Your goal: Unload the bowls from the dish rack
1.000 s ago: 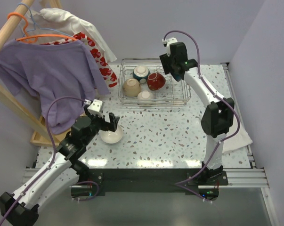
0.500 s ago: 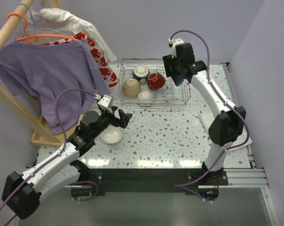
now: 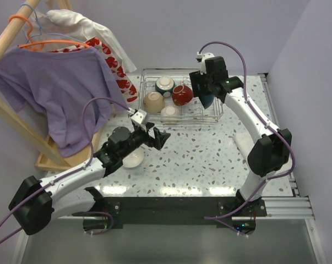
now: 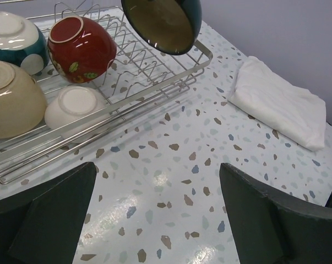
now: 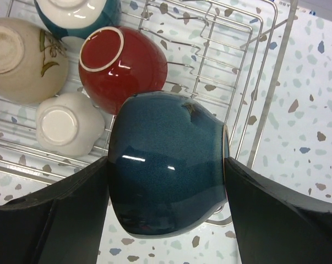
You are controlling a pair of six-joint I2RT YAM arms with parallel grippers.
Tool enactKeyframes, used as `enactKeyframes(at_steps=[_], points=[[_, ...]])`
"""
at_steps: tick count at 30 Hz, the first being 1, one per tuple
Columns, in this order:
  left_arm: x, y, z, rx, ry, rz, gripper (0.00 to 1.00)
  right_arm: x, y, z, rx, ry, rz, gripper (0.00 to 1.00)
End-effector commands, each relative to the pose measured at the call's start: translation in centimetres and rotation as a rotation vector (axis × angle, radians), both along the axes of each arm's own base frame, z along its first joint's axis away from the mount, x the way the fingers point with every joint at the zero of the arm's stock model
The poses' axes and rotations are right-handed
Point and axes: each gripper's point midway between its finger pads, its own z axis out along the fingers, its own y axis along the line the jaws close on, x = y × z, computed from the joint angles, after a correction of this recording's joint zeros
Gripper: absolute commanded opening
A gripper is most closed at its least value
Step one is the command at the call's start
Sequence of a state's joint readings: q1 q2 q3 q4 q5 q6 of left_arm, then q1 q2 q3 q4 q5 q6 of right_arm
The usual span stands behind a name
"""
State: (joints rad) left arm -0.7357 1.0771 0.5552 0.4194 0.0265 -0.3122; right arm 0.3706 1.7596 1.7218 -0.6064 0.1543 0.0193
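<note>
The dish rack stands at the back of the table with a teal-and-white bowl, a dark red bowl, a tan bowl and a small white bowl in it. My right gripper is shut on a teal bowl, held on its side above the rack's right side. My left gripper hangs open and empty over the bare table just in front of the rack. A cream bowl sits upright on the table, half hidden under my left arm.
A folded white cloth lies on the table at the right. A wooden clothes rail with a purple shirt on a hanger leans over the left side. The held teal bowl hangs above the left gripper's view.
My left arm has swung right and forward, away from the cream bowl and towards the rack. The right gripper has shifted slightly towards the front of the table with the teal bowl.
</note>
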Motion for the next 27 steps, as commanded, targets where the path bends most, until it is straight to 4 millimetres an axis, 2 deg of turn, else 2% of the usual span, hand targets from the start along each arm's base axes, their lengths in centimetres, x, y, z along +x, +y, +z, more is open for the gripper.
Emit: enactKeyframes(at_steps=[1, 6, 10, 11, 13, 14, 15, 16, 17, 18, 21, 22, 24, 25, 27], points=[[0.3, -0.1, 3.9, -0.084, -0.079, 0.014, 1.00, 1.6, 0.4, 5.0, 0.047, -0.175, -0.004, 0.00], [0.0, 1.2, 3.5, -0.076, -0.096, 0.053, 1.00, 1.6, 0.7, 5.1, 0.066, -0.174, -0.003, 0.00], [0.4, 0.7, 3.3, -0.088, -0.118, 0.047, 1.00, 1.2, 0.9, 5.8, 0.117, -0.171, -0.025, 0.00], [0.8, 0.3, 2.6, -0.071, -0.111, 0.042, 1.00, 1.1, 1.1, 6.0, 0.122, -0.173, -0.025, 0.00], [1.3, -0.6, 3.7, -0.093, -0.145, 0.025, 1.00, 0.8, 1.0, 6.3, 0.132, -0.166, -0.031, 0.00], [1.7, -1.0, 3.0, -0.086, -0.140, 0.024, 1.00, 0.6, 1.0, 6.6, 0.139, -0.168, -0.030, 0.00], [1.8, -1.7, 4.2, -0.119, -0.177, 0.000, 1.00, 0.4, 0.9, 6.8, 0.145, -0.167, -0.033, 0.00], [1.9, -2.1, 4.4, -0.127, -0.190, -0.009, 1.00, 0.1, 1.0, 6.9, 0.158, -0.166, -0.036, 0.00], [2.4, -2.6, 3.7, -0.123, -0.184, -0.015, 1.00, 0.0, 1.0, 7.0, 0.163, -0.164, -0.032, 0.00], [2.5, -3.2, 4.9, -0.154, -0.219, -0.033, 1.00, -0.4, 1.0, 7.5, 0.174, -0.172, -0.031, 0.00], [3.4, -5.1, 5.4, -0.185, -0.237, -0.074, 1.00, -1.2, 1.3, 7.9, 0.200, -0.172, -0.020, 0.00], [4.0, -5.9, 4.5, -0.172, -0.220, -0.085, 1.00, -1.5, 1.3, 7.7, 0.205, -0.166, -0.020, 0.00], [4.3, -7.5, 5.9, -0.203, -0.254, -0.125, 0.99, -1.8, 1.6, 7.6, 0.216, -0.161, -0.007, 0.00], [4.9, -8.2, 4.9, -0.195, -0.241, -0.130, 0.99, -2.1, 1.5, 7.5, 0.217, -0.157, -0.007, 0.00], [5.4, -9.4, 6.4, -0.231, -0.275, -0.153, 0.98, -2.2, 1.5, 7.4, 0.222, -0.159, -0.006, 0.00]])
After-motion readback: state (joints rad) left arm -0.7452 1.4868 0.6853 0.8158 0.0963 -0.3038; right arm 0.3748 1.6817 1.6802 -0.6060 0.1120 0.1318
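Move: The blue bowl, already lifted and held in the right fingers, lies about 18 cm ahead of the open left gripper, 17 cm to its right and some 3 cm higher. From the left hand, the red bowl in the rack is roughly 23 cm ahead, 9 cm right and 8 cm lower, and the small white bowl about 15 cm ahead, 4 cm right and 10 cm lower. For the right hand, the waiting left gripper is about 18 cm back, 17 cm left and 3 cm lower. The left hand, fingers wide open and empty, first rises about 2 cm, sinks back to slightly below its starting height, then speeds off to the right and forward, some 8 cm in all and ending nearly level, past the front of the rack towards the blue bowl without touching it. The right hand keeps its grip on that bowl and stays almost in place, then at the end draws it back and up about 2 cm towards the left gripper, rolling so its left side rises some 5 degrees. ##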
